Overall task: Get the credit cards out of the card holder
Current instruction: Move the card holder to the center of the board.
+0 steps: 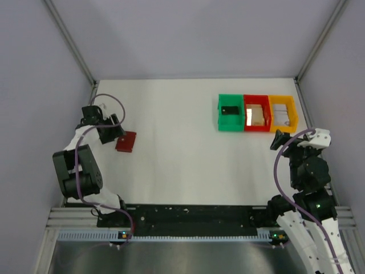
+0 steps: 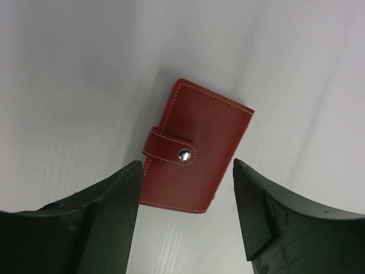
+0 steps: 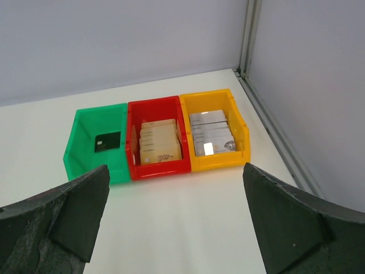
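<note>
The dark red card holder lies flat on the white table at the left, its strap snapped shut, so any cards inside are hidden. My left gripper is open and low over it, one finger on each side of its near end, with a small gap on each side. Credit cards show in the bins: a dark one, tan ones and silver-grey ones. My right gripper is open and empty, just in front of the bins.
A green bin, a red bin and a yellow bin stand side by side at the back right. Grey walls with metal posts close off the table.
</note>
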You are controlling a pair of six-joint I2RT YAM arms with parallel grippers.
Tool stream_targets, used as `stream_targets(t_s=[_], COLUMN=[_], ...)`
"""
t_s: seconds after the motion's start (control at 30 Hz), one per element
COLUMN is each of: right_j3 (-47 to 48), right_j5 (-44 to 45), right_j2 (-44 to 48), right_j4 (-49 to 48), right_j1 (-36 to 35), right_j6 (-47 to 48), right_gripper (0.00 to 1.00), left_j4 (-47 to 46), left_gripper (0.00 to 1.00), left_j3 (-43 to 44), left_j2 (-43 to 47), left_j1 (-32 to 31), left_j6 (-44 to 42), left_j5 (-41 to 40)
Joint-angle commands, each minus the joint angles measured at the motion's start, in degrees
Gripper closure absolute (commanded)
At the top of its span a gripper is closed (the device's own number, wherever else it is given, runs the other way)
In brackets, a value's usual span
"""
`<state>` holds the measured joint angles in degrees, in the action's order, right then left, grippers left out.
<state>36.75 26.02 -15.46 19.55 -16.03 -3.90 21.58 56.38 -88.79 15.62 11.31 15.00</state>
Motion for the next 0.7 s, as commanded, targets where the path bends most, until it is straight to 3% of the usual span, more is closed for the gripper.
stream_targets(t_s=[0.0, 0.23, 0.43, 0.57, 0.67], right_j3=[1.74, 1.22, 0.78, 0.60, 0.51], right_j5=[-0.44, -0.97, -1.94, -2.38, -2.55], right_j2=[0.44, 0.26, 0.17, 0.26, 0.26], right_j4=[-0.83, -1.44, -2.06, -2.32, -2.50], right_j1=[-0.93, -0.93, -0.93, -0.93, -0.93], right_j6=[0.12, 0.74, 1.35, 1.62, 1.70], right_gripper=[0.01, 0.01, 0.01, 0.01, 0.01], left_j4=[0.65, 0.30, 1.71, 2.14, 2.59], left_gripper=[0.33, 0.32, 0.44, 0.56, 0.74], left_j3=[3.91, 6.90, 9.54, 9.45, 8.58], left_j2=[-4.97, -10.78, -15.96, -17.46, -17.29], left_j1=[3.36, 3.72, 3.72, 3.72, 3.63], left_j6=[-3.49, -5.51, -6.74, -6.92, -7.18], left_j5=[5.20, 7.14, 11.36, 14.25, 16.89])
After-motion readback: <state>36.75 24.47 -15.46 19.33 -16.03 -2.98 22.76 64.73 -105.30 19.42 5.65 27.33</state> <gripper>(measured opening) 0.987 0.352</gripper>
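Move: The card holder lies flat almost under my open left fingers, its middle about 2 cm ahead, 1 cm to the right and 5 cm below. Nothing else stands near it. From my right hand, waiting high over the other side of the board, the same card holder is roughly 65 cm to the left, 15 cm ahead and 26 cm down. I sink my left hand about 4.5 cm, easing some 2 cm forward and swinging slightly left, then back right, to bring the fingers down around the card holder's left edge. They close from three-quarters to about a third open, one outside that edge and one over the strap, as my hand's left side dips about 10 degrees with a slight clockwise turn. ##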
